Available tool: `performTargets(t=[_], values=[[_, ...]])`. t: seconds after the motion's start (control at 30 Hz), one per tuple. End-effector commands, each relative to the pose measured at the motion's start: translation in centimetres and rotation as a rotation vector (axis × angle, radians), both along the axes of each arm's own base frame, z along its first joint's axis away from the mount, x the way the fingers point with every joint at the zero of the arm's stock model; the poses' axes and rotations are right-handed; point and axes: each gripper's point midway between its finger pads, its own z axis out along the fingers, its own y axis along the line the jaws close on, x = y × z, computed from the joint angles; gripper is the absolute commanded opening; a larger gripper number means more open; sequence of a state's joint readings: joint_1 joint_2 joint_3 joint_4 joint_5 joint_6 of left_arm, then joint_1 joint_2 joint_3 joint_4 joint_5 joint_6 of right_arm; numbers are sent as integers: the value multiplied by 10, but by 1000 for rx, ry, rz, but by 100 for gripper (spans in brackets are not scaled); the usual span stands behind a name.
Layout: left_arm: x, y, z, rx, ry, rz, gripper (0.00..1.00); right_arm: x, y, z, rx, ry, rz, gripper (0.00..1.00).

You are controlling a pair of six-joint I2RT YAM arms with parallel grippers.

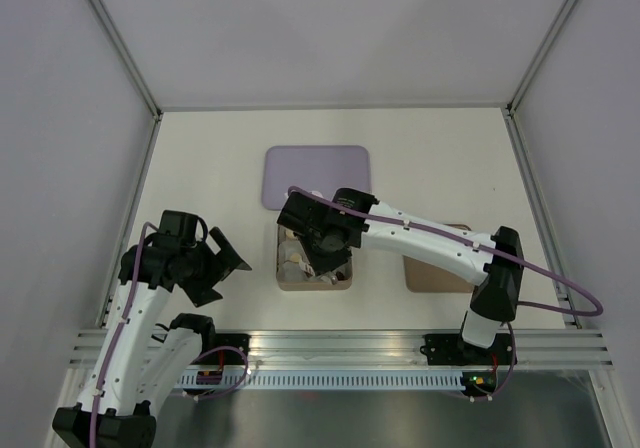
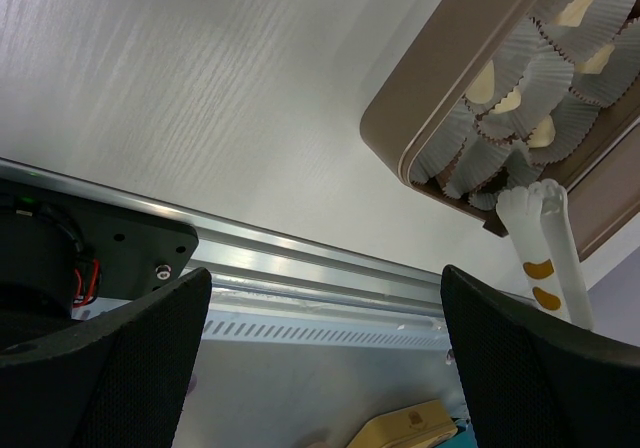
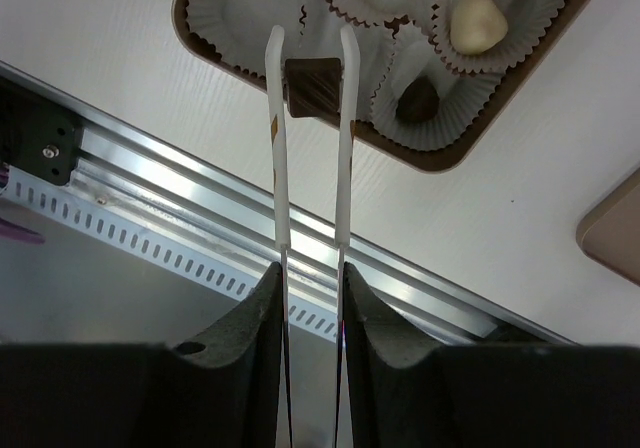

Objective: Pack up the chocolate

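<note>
In the right wrist view my right gripper (image 3: 312, 273) is shut on a pair of white-tipped metal tongs (image 3: 343, 148). The tongs pinch a dark brown square chocolate (image 3: 313, 86) just over the near edge of the brown box (image 3: 440, 160). White paper cups line the box. Several cups hold cream chocolates (image 3: 472, 23) and one holds a dark piece (image 3: 415, 100). From above, the right gripper (image 1: 318, 243) hangs over the box (image 1: 283, 286). My left gripper (image 1: 228, 261) stands open and empty to the box's left. Its own view shows the box (image 2: 400, 133) and the tongs' tip (image 2: 535, 228).
A lilac tray (image 1: 316, 176) lies behind the box. A flat brown lid (image 1: 437, 273) rests to the box's right, under the right arm. An aluminium rail (image 1: 340, 348) runs along the table's near edge.
</note>
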State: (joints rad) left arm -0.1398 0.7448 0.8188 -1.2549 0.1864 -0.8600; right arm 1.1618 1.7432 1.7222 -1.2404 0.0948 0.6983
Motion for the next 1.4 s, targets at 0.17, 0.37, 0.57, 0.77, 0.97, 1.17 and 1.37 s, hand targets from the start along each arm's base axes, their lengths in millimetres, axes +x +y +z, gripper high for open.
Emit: performTargets(t=[0.17,0.37,0.57,0.77,0.97,1.17,1.37], values=[[-9,-8,2,-49,28,1,100,8,11,-20,-32,0,-28,7],[-10,-7,0,-48,33,3,100,5,8,-33,-54,19,-22,7],[-11,-7,-1,-47,37,3,100,3,7,-46,-74,38,-26,7],[-11,-7,-1,-43,36,-2,100,4,10,-52,-76,40,-33,7],[-10,-7,-2,-41,34,-6,100,3,8,-58,-88,50,-37,7],[-10,-6,-2,-37,33,-6,100,0,0,-56,-110,37,-39,8],[-10,-6,-1,-36,29,-5,100,-8,-5,-64,-135,48,-33,9]])
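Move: The right hand already holds the dark square chocolate in the tongs. The box's front-middle paper cup lies about 16 cm below this hand, roughly 2 cm ahead and 2 cm to its left. One cup to the right of that cup, some 5 cm, sits the pointed dark chocolate; the cream chocolate behind that one is about 6 cm ahead of the hand and 3 cm right. From the left hand, the front-middle cup is some 14 cm right, 3 cm ahead and 12 cm lower. Down, almost straight, the right hand sinks about 6 cm, quickly at first and then more slowly, lowering the pinched chocolate from above the box's front edge towards the empty front-middle cup. The wrist tips by some 5–10 degrees so that the tong tips swing slightly to the right; the grip on the tongs stays unchanged. ##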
